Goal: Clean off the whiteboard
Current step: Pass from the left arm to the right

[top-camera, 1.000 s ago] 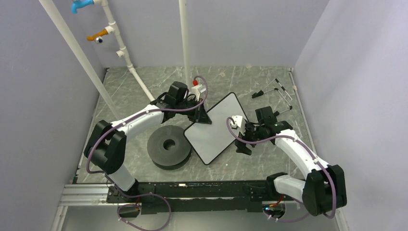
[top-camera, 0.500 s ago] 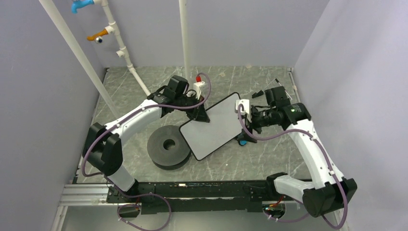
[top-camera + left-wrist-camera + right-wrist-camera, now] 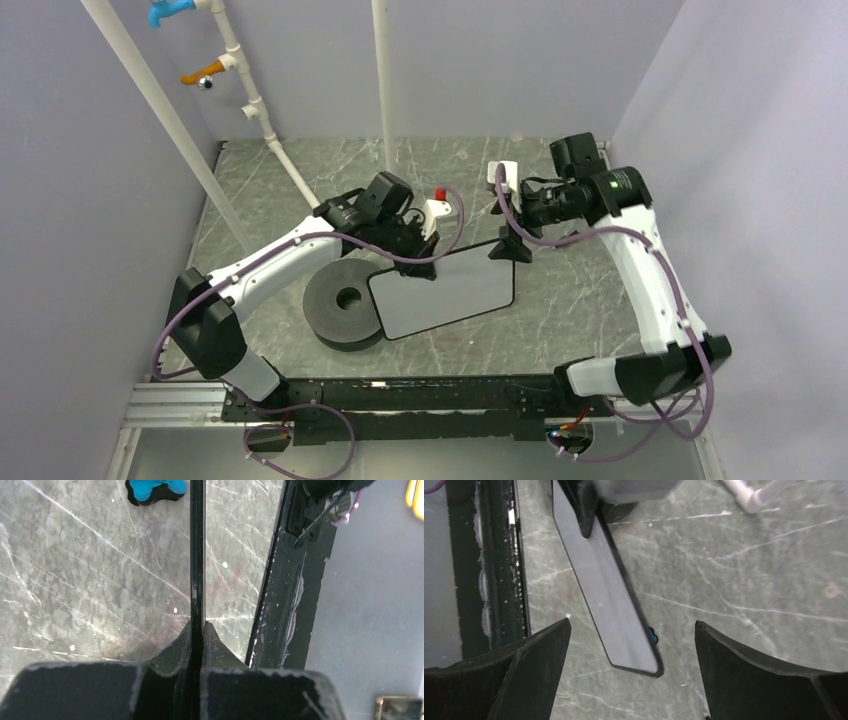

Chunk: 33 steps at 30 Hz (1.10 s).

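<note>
The whiteboard [image 3: 445,295] is a white rounded rectangle with a thin black edge, and no writing shows on its face. My left gripper [image 3: 421,268] is shut on its far long edge. In the left wrist view the whiteboard [image 3: 197,555] runs edge-on out of the clamped left gripper [image 3: 197,630]. The blue-and-black eraser [image 3: 155,489] lies on the table beyond it. My right gripper [image 3: 509,246] hangs open above the board's far right corner, holding nothing. From the right wrist, the whiteboard [image 3: 611,600] slants below the right gripper [image 3: 632,621], with a sliver of the eraser [image 3: 653,636] peeking out.
A black disc [image 3: 345,305] sits left of the board, its right edge under the board's left end. White pipes [image 3: 283,160] and a vertical pole [image 3: 383,80] stand at the back left. A black rail [image 3: 400,395] lines the near table edge; walls close in all round.
The left arm has swung the board round from a steep diagonal to nearly level across the view. The right arm has risen and drawn back to the far right, away from the eraser.
</note>
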Available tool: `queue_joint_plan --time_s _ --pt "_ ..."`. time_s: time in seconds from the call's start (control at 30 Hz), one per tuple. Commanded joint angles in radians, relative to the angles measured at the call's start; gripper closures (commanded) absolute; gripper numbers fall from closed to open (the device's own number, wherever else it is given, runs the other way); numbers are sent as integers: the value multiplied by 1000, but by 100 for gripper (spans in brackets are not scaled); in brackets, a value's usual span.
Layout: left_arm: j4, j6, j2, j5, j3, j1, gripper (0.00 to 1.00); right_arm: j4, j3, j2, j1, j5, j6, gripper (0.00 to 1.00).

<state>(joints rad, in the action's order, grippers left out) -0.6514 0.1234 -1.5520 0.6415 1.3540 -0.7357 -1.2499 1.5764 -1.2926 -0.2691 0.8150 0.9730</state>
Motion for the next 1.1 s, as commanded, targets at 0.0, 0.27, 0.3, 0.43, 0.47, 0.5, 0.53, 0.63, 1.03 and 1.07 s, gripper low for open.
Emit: queue_joint_plan --time_s 0.0,0.27,0.3,0.43,0.47,0.5,0.53,0.63,1.03,1.07 --pt "-8 149 77 -5 83 -26 100 -133 44 -102 -7 19 39 8" --pt "-21 183 61 -7 119 -45 100 -151 -54 -152 -111 11 11 32" --pt "-25 186 55 -8 129 -51 100 -139 -63 -159 -130 -1 -4 36" --pt "-53 205 32 -26 165 -69 100 -171 -43 -203 -157 0 -4 63" --pt "-56 206 32 -29 169 -71 100 -181 -36 -214 -157 2 -4 74" --pt "-54 208 33 -29 168 -71 100 -189 -32 -223 -157 -1 -1 83" --pt "-48 206 37 -32 163 -71 100 -190 -32 -228 -157 -7 -5 99" --pt "-28 207 53 -28 142 -71 100 -174 -43 -225 -157 -23 -14 100" --pt "226 113 134 -9 7 -67 44 -136 -100 -69 -32 -9 -68 100" --pt "251 97 143 -10 3 -64 42 -139 -111 -60 -14 -9 -71 100"
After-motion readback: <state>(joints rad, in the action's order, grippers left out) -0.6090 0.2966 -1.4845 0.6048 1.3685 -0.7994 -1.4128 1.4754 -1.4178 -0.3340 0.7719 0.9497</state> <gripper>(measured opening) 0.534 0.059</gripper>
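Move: The left gripper still holds the whiteboard by its far edge. The right gripper is open; its pinching place, the whiteboard's right end on that edge, lies about 3 cm back, 2 cm left and 8 cm below it, and from the left hand some 13 cm right, 3 cm ahead, roughly level. The dark reel sits about 20 cm left of the left hand, 3 cm back and 12 cm lower. Sink the open right gripper about 8 cm and slightly back, tipping its wrist some 20 degrees, so the fingers straddle the whiteboard's far edge near its right end, then close on it. Meanwhile ease the left hand back and up about 2 cm, turning slightly clockwise; once the right has its pinch, open the left fingers to let go while the right shifts about 2 cm rightward. ##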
